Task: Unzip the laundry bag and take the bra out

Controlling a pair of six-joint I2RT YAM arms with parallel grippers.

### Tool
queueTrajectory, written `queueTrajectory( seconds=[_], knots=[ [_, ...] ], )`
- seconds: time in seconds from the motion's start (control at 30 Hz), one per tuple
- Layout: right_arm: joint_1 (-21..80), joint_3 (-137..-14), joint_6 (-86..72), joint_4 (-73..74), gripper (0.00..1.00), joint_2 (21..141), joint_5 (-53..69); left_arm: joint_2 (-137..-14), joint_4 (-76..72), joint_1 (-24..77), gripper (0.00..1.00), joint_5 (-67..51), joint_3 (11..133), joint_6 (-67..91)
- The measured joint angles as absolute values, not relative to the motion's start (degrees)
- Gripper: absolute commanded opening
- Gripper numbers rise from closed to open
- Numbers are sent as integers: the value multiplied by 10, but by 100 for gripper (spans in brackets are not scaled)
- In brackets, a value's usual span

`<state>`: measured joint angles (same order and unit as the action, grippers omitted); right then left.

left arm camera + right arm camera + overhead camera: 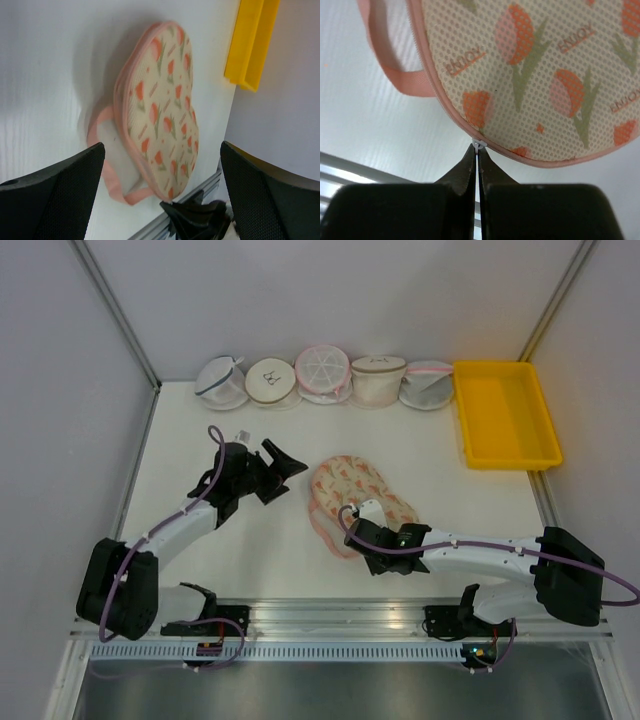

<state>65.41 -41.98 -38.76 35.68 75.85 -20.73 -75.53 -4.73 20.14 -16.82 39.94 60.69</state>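
Observation:
The laundry bag (355,492), cream with an orange tulip print and pink trim, lies flat in the middle of the table. In the left wrist view the laundry bag (160,105) shows its pink loop (102,150) at its near side. My right gripper (364,518) is at the bag's near edge. In its own view the right gripper (478,150) is shut on the small white zipper pull (478,145) at the pink zip seam of the laundry bag (545,75). My left gripper (288,465) hovers left of the bag, apart from it; the left gripper (162,147) stands wide open and empty. The bra is out of view.
A yellow tray (505,415) sits at the back right, also seen as the yellow tray (250,45) past the bag. Several round mesh bags (322,375) line the back wall. A metal rail (340,615) runs along the near table edge.

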Motion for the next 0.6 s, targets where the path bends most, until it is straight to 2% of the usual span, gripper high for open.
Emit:
queueTrajectory(
  seconds=[0.2,0.37,0.6],
  knots=[
    [654,-419,-361,291,0,759,-141,-611,-3,260,100,-179,272,620],
    [654,-419,-345,250,0,759,-100,-527,20,314,100,-185,228,662],
    [654,-419,-332,201,1,759,-44,-550,10,364,100,-186,221,715]
  ],
)
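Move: Wide open above the table, the left hand has the laundry bag's pink strap about 7 cm to its right, 10 cm back and 12 cm below. The bag's middle lies some 15 cm to its right and 4 cm back; the zip pull, 17 cm right and 18 cm back. From the right hand, already shut on the zip pull, the strap is roughly 8 cm ahead and 10 cm left; the bag's middle 14 cm ahead, 2 cm left. Sweeping back about 15 cm, with a little drift right and down, the empty left hand closes in on the strap and the right gripper, turning slightly clockwise, fingers staying wide open and tipping a bit downward. The right hand keeps its pinch on the zip pull and draws it about 8 cm left, rising slightly and rolling its left side up. ##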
